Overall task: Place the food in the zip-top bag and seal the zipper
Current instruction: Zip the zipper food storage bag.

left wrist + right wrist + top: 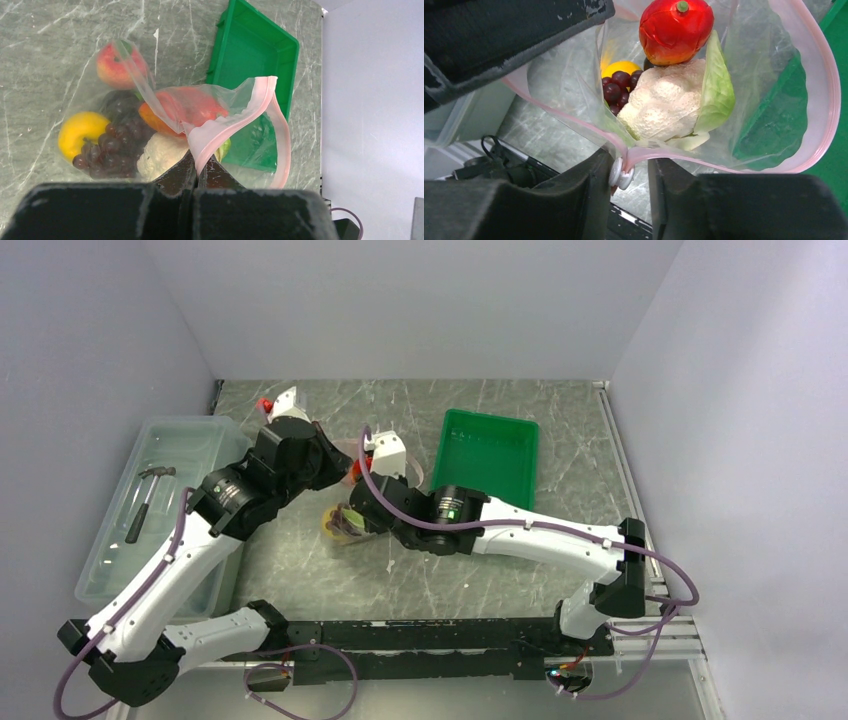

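The clear zip-top bag (95, 75) hangs from my grippers with the food inside: a dark grape bunch (107, 145), a yellow fruit (80, 132), a red tomato-like piece (675, 31), a pale leafy vegetable (674, 100) and a red-yellow fruit (117, 65). Its mouth gapes, the pink zipper (260, 97) curving in an open loop. My left gripper (201, 170) is shut on one end of that pink strip. My right gripper (630, 175) straddles the white slider (620, 175) at the strip's other end. The slider touches one finger and a gap shows at the other.
A green tray (487, 455) stands just right of the bag. A translucent bin (110, 540) with a hammer (150, 498) in it sits at the left. Both arms crowd over the bag (345, 522) at the table's middle.
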You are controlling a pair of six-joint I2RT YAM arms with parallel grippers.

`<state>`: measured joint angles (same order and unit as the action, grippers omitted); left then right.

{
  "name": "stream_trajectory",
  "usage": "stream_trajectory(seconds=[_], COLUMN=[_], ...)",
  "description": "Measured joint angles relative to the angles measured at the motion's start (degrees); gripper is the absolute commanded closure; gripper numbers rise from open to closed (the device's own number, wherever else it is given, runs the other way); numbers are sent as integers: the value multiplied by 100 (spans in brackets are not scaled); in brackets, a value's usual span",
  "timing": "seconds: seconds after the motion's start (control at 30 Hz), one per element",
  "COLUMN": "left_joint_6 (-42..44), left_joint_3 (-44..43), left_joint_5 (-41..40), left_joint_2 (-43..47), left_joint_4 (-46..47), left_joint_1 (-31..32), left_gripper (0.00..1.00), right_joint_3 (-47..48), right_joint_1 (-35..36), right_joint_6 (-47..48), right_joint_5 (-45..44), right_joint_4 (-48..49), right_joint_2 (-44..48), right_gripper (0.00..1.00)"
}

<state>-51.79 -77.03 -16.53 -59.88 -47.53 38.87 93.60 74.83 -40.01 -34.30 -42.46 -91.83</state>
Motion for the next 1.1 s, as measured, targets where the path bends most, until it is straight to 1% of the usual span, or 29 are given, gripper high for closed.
stream_trajectory(seconds=[0.07,0.17,0.23,0.27,0.3,0.63,0.67,0.7,0.8,0.9,1.0,1.1], left_joint_6=[-2,-2,-2,-2,-2,17,24,31,103,195,299,439], left_joint_3=[17,35,55,68,85,186,186,186,186,184,140,26], left_joint_5=[20,42,66,74,83,118,101,81,-17,-133,-216,-245], left_joint_2=[7,7,9,15,22,103,103,103,103,105,105,103], left_joint_4=[13,13,15,13,15,-26,-33,-35,-48,-42,-87,-162], left_joint_1=[0,0,-2,0,-2,0,0,0,0,0,0,0], left_gripper=[100,100,100,100,100,100,98,93,74,59,47,41], right_joint_3=[35,63,63,63,63,20,-15,-52,-162,-212,-260,-278], right_joint_1=[-17,-66,-114,-138,-157,-188,-188,-188,-188,-190,-190,-203], right_joint_6=[9,42,72,101,131,776,870,966,1292,1635,2000,2339], right_joint_5=[-13,-20,-17,-17,-15,184,234,313,520,728,960,1196], right_joint_4=[-4,-9,-4,-4,-4,44,52,66,118,120,118,98], right_joint_2=[0,0,0,0,0,59,107,170,389,575,739,850], right_gripper=[76,83,90,96,100,100,100,100,100,100,100,100])
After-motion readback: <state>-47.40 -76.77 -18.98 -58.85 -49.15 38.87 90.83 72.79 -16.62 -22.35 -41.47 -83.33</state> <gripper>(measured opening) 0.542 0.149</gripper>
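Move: The zipper slider sits practically at the right fingertips, about 1 cm ahead, between pads not yet shut on it. From there the cauliflower in the bag is about 5 cm ahead, 1 cm left and 10 cm below; the red pepper lies some 8 cm ahead, 3 cm left and 10 cm down. The green tray is roughly 24 cm right, 7 cm ahead, 20 cm below. From the left hand, the slider is about 6 cm back, 3 cm right, 4 cm lower. The zipper slider, with the rim at its end, is pinched by the right fingers as they ease about 1 cm forward and close; that hand then keeps hold and draws up, back and to the right by about 4 cm, away from the left hand, swinging some 20 degrees counter-clockwise. Once that pull is under way, the left fingers, still pinching the rim, open about halfway and let go, sidling about 1 cm left. ##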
